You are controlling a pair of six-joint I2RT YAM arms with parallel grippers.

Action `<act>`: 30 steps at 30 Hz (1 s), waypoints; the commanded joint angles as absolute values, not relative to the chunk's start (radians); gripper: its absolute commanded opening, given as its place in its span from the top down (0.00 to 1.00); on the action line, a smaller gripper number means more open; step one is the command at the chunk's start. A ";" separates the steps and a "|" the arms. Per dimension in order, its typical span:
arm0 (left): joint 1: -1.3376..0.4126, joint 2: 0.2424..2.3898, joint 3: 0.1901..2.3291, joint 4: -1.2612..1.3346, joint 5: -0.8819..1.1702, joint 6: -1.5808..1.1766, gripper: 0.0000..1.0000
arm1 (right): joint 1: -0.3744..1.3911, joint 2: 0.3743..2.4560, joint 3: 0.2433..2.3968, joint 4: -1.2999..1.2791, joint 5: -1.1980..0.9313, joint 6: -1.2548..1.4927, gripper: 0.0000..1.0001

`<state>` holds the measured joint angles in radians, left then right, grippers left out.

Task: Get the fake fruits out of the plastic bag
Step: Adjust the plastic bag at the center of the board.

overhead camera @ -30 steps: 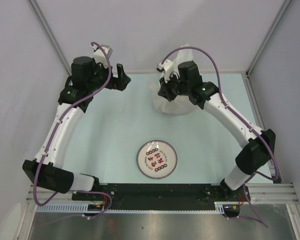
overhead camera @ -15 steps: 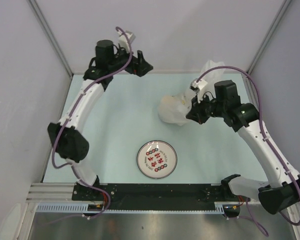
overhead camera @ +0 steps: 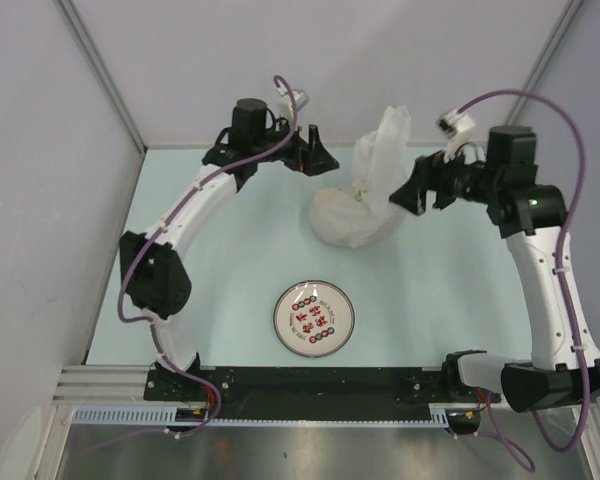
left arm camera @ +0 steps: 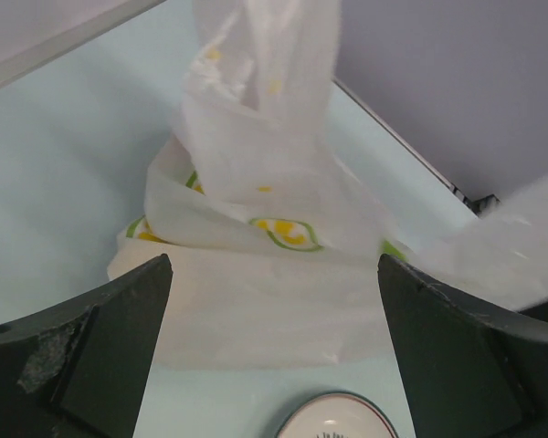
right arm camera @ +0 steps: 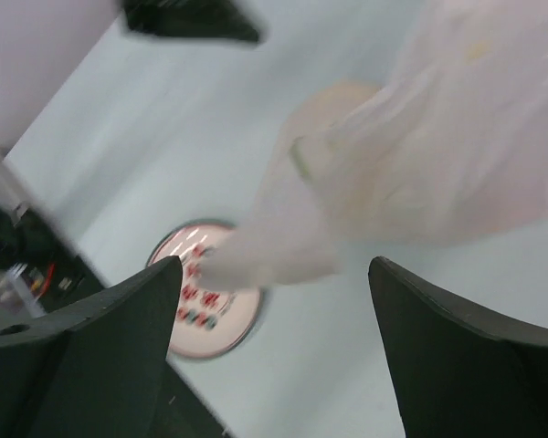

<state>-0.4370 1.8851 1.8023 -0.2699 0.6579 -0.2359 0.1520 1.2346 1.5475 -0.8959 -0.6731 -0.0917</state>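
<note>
The translucent white plastic bag (overhead camera: 363,200) lies bunched at the back middle of the table, its handles (overhead camera: 390,132) standing up. No fake fruits show as clear shapes; only yellow and green patches (left arm camera: 288,233) show on the bag, and I cannot tell print from fruit. My left gripper (overhead camera: 316,156) hangs open just left of the bag, which fills the left wrist view (left arm camera: 256,274) ahead of the jaws. My right gripper (overhead camera: 416,190) is open just right of the bag and holds nothing. In the blurred right wrist view the bag (right arm camera: 420,155) is ahead of the jaws.
A round white plate with red marks (overhead camera: 315,318) lies at the front middle, also seen in both wrist views (left arm camera: 338,425) (right arm camera: 210,292). Grey walls and metal frame posts close in the back and sides. The left gripper's dark tip (right arm camera: 192,18) shows at the top of the right wrist view.
My right gripper has opened, let go of the bag and drawn back to the right. The left arm has swung right toward the bag. The bag's handles now stand upright.
</note>
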 commanded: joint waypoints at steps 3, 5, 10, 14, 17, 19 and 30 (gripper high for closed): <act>-0.405 1.649 1.752 -0.409 0.859 -0.172 0.00 | 0.103 1.273 1.620 -0.623 -0.378 -0.055 0.11; -0.413 1.602 1.715 -0.425 0.867 -0.157 0.00 | 0.113 1.310 1.615 -0.539 -0.295 -0.057 0.11; -0.531 1.483 1.540 -0.296 0.666 -0.039 0.00 | 0.149 1.498 1.667 -0.355 -0.172 0.018 0.10; -0.617 1.488 1.552 -0.282 0.543 -0.005 0.00 | 0.187 1.632 1.752 -0.267 -0.166 0.003 0.10; -0.652 1.496 1.581 -0.268 0.532 -0.012 0.00 | 0.207 1.718 1.827 -0.235 -0.129 0.003 0.09; -0.661 1.514 1.610 -0.270 0.497 -0.012 0.00 | 0.204 1.761 1.864 -0.209 -0.156 0.017 0.09; -0.748 1.793 1.926 -0.316 0.189 -0.052 0.04 | 0.232 2.101 2.185 -0.195 -0.193 0.046 0.12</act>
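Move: The plastic bag sits on the board between the hands, its neck sticking up: its middle is about 15 cm ahead of the right hand, 8 cm to its left and 22 cm below. It lies about level with the left hand, some 9 cm to its right and 18 cm below. The round plate lies roughly 13 cm back and 19 cm left of the right hand, 33 cm below. Fingers open, right sweeps some 30 cm forward past the bag; left rises, backs about 14 cm, returns halfway. ##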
